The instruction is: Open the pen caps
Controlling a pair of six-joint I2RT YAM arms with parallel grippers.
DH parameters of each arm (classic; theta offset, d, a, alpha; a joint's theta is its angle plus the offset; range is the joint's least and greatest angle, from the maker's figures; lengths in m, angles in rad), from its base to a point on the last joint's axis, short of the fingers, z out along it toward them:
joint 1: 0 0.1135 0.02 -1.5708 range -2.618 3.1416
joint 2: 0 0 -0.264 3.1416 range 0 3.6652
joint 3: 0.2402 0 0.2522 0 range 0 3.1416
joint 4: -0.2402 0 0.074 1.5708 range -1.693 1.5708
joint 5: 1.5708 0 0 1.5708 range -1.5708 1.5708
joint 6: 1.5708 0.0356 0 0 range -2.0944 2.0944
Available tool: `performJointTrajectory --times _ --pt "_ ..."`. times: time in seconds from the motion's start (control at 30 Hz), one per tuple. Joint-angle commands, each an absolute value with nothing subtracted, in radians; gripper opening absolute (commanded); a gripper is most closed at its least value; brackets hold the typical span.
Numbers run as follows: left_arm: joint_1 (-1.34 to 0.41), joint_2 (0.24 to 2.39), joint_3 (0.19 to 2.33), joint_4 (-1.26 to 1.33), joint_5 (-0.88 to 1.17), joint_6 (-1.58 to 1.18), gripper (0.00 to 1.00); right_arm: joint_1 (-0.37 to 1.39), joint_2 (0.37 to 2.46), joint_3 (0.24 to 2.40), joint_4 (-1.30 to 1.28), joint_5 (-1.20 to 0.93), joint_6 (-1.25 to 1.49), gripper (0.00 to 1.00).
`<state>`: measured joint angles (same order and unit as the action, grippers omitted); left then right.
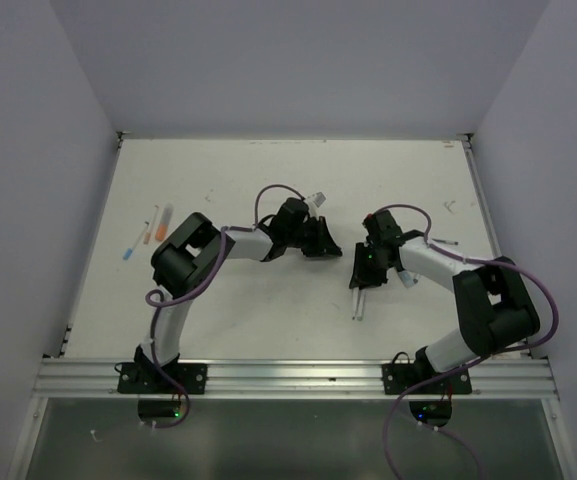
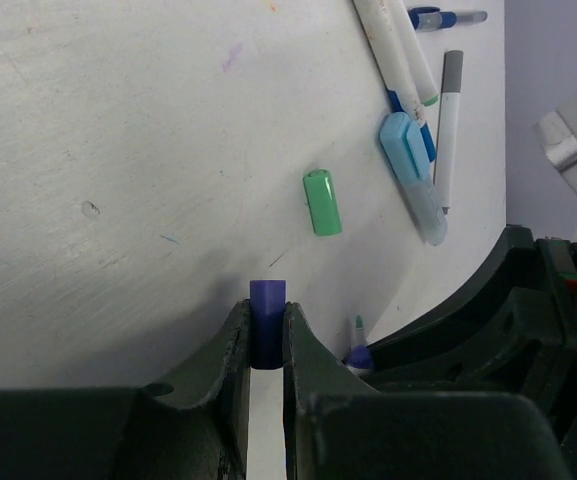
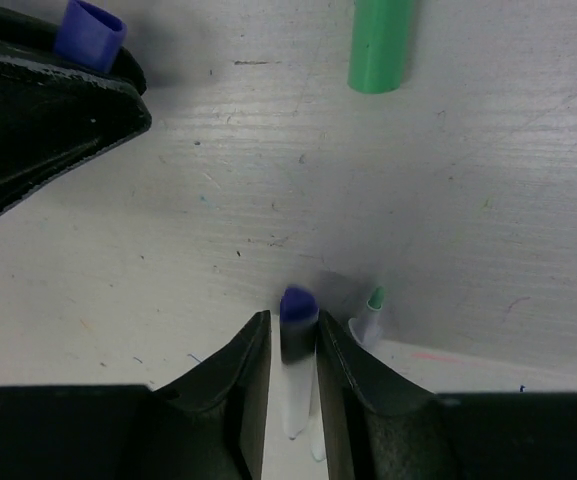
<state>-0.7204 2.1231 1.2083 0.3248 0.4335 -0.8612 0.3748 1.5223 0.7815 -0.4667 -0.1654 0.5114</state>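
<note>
My left gripper (image 2: 266,306) is shut on a dark blue pen cap (image 2: 267,292), which stands up between its fingertips; the same cap (image 3: 89,33) shows at the top left of the right wrist view. My right gripper (image 3: 295,325) faces it a short way off. A white pen with a dark blue tip (image 3: 298,312) sits between the right jaws, blurred, with a thin gap on its left side. A loose green cap (image 2: 321,202) lies on the table beyond both grippers. A green-tipped pen (image 3: 371,308) lies beside the right fingers. From above, left gripper (image 1: 328,243) and right gripper (image 1: 365,270) meet mid-table.
Several pens lie in a cluster near the table's right edge: a light blue capped one (image 2: 408,150), a grey capped one (image 2: 449,120) and white markers (image 2: 393,45). An orange pen (image 1: 153,225) and a blue-ended pen (image 1: 128,250) lie at the far left. White walls surround the table.
</note>
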Motion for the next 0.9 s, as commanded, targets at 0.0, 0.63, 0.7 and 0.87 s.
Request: performJointTrajectory --times 0.0,0.63,0.7,0.87 --pt "-0.724 2.138 1.241 0.350 0.420 -0.876 0.13 0.379 1.502 0.784 -0.448 -0.130 0.494 0.29" --pt "-0.712 2.091 1.229 0.270 0.373 -0.810 0.51 0.382 1.338 0.847 -0.500 -0.164 0.477 0.46" --pt "-0.698 2.053 1.201 0.258 0.367 -0.796 0.51 0.382 1.312 0.853 -0.514 -0.167 0.476 0.46" --pt "-0.549 1.829 1.069 0.174 0.330 -0.717 0.54 0.383 1.233 0.865 -0.540 -0.184 0.465 0.47"
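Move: The left hand still holds the blue cap just above the table; the loose green cap lies about 5 cm to its right, level with it fore and aft and some 3 cm lower. The right hand has the blue-tipped pen between its fingers at the table, the pen's middle about 2 cm back and 1 cm below; the green-tipped pen lies beside it, 3 cm back and 2 cm right. The green cap is about 9 cm ahead of the right hand and 2 cm right. The left hand stays nearly in place with its fingers still pointing right and down while they open and let go of the blue cap near the green cap, then it pulls away to the left by about 5 cm, starting to rise at the very end. The right fingers, already loosening, open further to free the blue-tipped pen on the table, and after a short pause that hand lifts some 7 cm straight off it, easing slightly forward as its fingertips swing outward by 10 to 15 degrees. ##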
